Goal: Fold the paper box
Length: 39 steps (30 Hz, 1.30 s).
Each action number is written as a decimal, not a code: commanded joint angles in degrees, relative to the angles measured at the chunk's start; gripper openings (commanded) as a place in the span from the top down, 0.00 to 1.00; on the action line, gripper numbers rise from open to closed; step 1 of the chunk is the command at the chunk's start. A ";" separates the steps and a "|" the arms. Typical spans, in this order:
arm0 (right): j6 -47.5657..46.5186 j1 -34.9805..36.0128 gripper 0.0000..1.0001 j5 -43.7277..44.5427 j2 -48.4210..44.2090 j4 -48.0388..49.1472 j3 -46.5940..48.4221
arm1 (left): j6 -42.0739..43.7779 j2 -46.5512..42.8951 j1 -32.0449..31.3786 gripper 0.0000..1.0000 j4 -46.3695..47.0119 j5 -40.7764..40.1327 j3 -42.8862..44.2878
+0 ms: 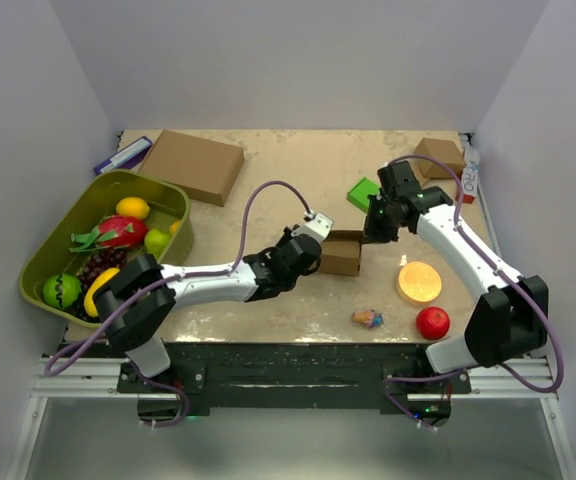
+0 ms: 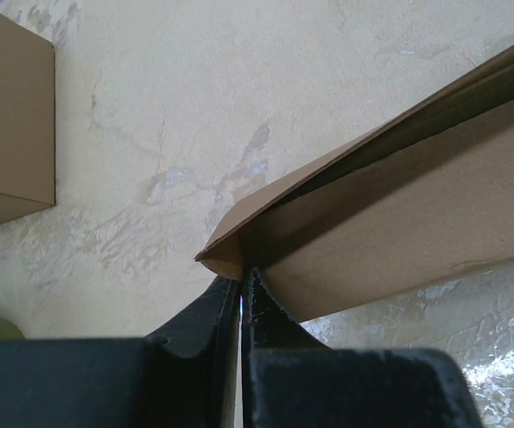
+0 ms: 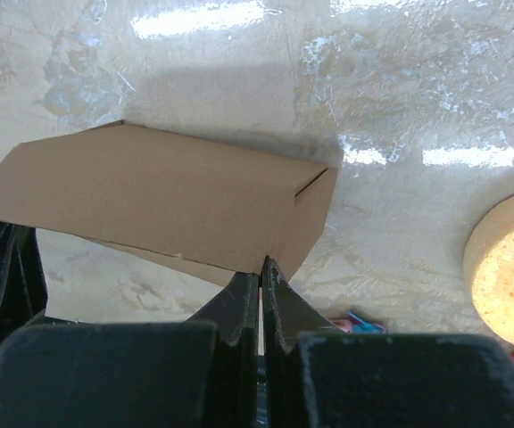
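The paper box (image 1: 343, 254) is a slim brown cardboard mailer held up mid-table, partly folded. In the left wrist view its long side (image 2: 409, 214) runs up to the right, with a flap standing just off it. My left gripper (image 2: 240, 278) is shut on the box's near corner, and a thin cardboard edge runs down between its fingers. From above, this gripper (image 1: 324, 248) meets the box's left end. My right gripper (image 3: 261, 266) is shut, its tips pinching the lower edge of the box (image 3: 168, 196) near its right end. A thin cardboard edge shows between those tips.
A larger brown box (image 1: 193, 165) lies at the back left, and a small brown cube box (image 1: 438, 157) at the back right. A green basket (image 1: 163, 197) of fruit stands at the left. A green block (image 1: 364, 192), an orange disc (image 1: 420, 282), a red apple (image 1: 432, 322) and a small toy (image 1: 368, 318) lie around the right arm.
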 commanded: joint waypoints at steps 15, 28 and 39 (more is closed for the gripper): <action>-3.41 -4.59 1.00 -2.43 -1.83 6.47 -2.97 | 1.61 7.74 -1.29 1.00 -13.18 6.92 -0.10; -1.91 0.14 0.56 10.33 -7.72 10.59 -11.77 | 2.31 9.50 -1.29 1.00 -17.67 7.54 5.71; -4.37 4.46 0.60 19.56 -3.68 14.55 -12.91 | 3.19 10.73 -1.29 1.00 -18.20 7.45 6.50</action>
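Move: Both hands already pinch the box: its middle lies some 6 cm left of the right hand, about 1 cm back and 6 cm below; from the left hand it is roughly 7 cm right, 1 cm back and 2 cm lower. On the table, about 14 cm under the right hand, the yellow disc lies 11 cm right and 8 cm back, the green box 10 cm ahead and 1 cm left, the ice-cream toy 14 cm back, 1 cm right. With its fingers still shut on the upper right end of the box, the right hand first eases about 1 cm right and slightly forward alongside the left hand, then opens to just under half and lets go of the lid's end, shifting farther right and back a little before turning about 1 cm left again and sinking to end some 3.5 cm lower, its left side rolling down about 15 degrees. The left hand keeps its pinch on the left end throughout and shifts about 2 cm right, with only a slight roll, so the box stays held there. ##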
